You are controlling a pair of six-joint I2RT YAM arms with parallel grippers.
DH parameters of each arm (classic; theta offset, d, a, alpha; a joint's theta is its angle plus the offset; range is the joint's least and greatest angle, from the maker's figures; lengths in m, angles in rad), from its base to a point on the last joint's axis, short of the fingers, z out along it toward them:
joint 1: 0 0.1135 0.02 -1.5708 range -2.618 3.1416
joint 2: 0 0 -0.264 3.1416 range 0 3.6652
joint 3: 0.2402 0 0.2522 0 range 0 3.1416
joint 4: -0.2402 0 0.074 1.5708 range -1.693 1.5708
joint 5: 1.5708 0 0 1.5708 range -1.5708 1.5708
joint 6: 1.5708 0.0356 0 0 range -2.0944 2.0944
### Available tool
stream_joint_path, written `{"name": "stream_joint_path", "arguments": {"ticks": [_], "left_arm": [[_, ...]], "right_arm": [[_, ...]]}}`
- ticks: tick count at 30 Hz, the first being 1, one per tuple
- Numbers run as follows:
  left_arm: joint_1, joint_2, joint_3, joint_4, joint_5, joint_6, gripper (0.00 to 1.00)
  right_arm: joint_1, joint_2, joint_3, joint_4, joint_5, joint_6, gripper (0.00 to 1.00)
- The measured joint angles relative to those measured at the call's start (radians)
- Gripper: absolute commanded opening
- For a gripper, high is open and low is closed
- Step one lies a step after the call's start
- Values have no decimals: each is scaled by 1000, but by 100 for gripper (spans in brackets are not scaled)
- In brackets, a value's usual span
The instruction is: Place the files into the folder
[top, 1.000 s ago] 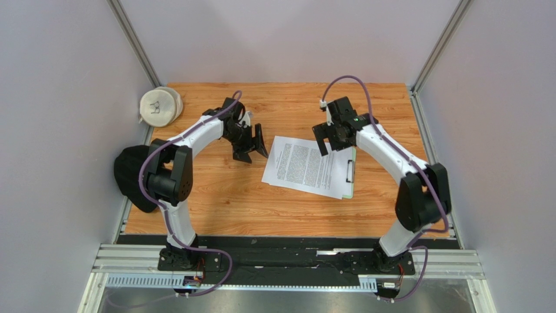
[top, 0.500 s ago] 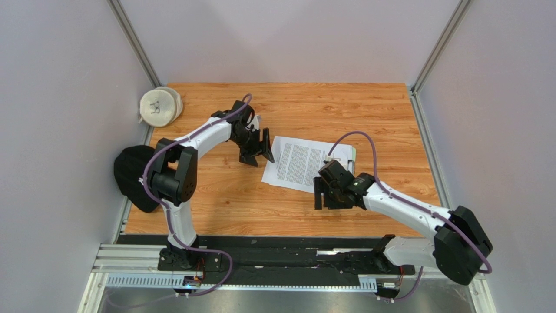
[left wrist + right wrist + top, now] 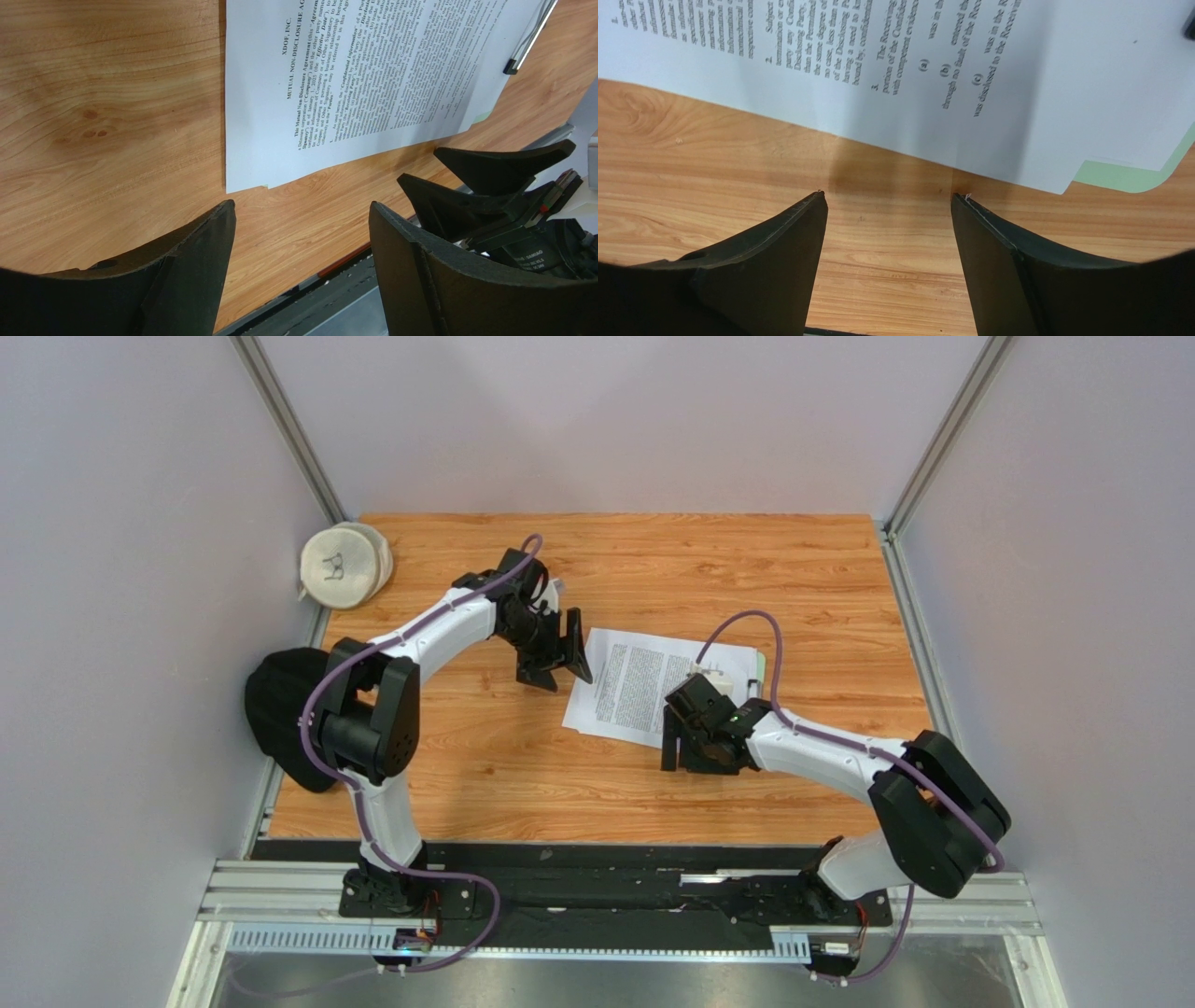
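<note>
The files [image 3: 631,683] are white printed sheets lying flat mid-table, skewed on the pale green folder [image 3: 1141,176]. Only a green corner of the folder shows below the sheets. Its metal clip [image 3: 530,43] lies on the sheets' right end. My left gripper [image 3: 558,667] is open just off the files' [image 3: 351,77] left edge, nothing between its fingers [image 3: 189,266]. My right gripper [image 3: 690,752] is open, low over the wood at the near edge of the files [image 3: 892,63], its fingertips [image 3: 808,217] just short of the paper. It also shows as the black right gripper [image 3: 502,183] in the left wrist view.
A white round bundle [image 3: 344,564] sits at the table's back left corner. A black object [image 3: 278,717] hangs off the left edge. Grey walls close in three sides. The black rail [image 3: 617,857] runs along the near edge.
My right arm swung from the far side of the files round to their near edge and its jaws narrowed somewhat. My left gripper shifted right, closer to the sheets' left edge.
</note>
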Motion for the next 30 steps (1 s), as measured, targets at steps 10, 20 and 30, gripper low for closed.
{"name": "stream_joint_path", "arguments": {"ticks": [10, 20, 30], "left_arm": [[0, 0, 11, -2, 2, 0, 78], [-11, 0, 49, 0, 19, -10, 78], [-127, 126, 203, 55, 39, -85, 73]], "right_arm": [[-51, 29, 28, -5, 56, -8, 84], [-65, 17, 100, -84, 132, -65, 100], [-333, -74, 225, -145, 0, -188, 89]]}}
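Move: The folder's clip lies about 10 cm ahead and 9 cm to the right of the low right hand, roughly 1 cm below it. The middle of the files on the folder is some 13 cm ahead of that hand and 5 cm left. From the left hand, the files' middle is about 15 cm right, level fore and aft, and 8 cm down; the clip is about 29 cm right and 2 cm back. Right hand creeps forward, rises about 8 cm towards the clip, opening; left swings right over the files. ##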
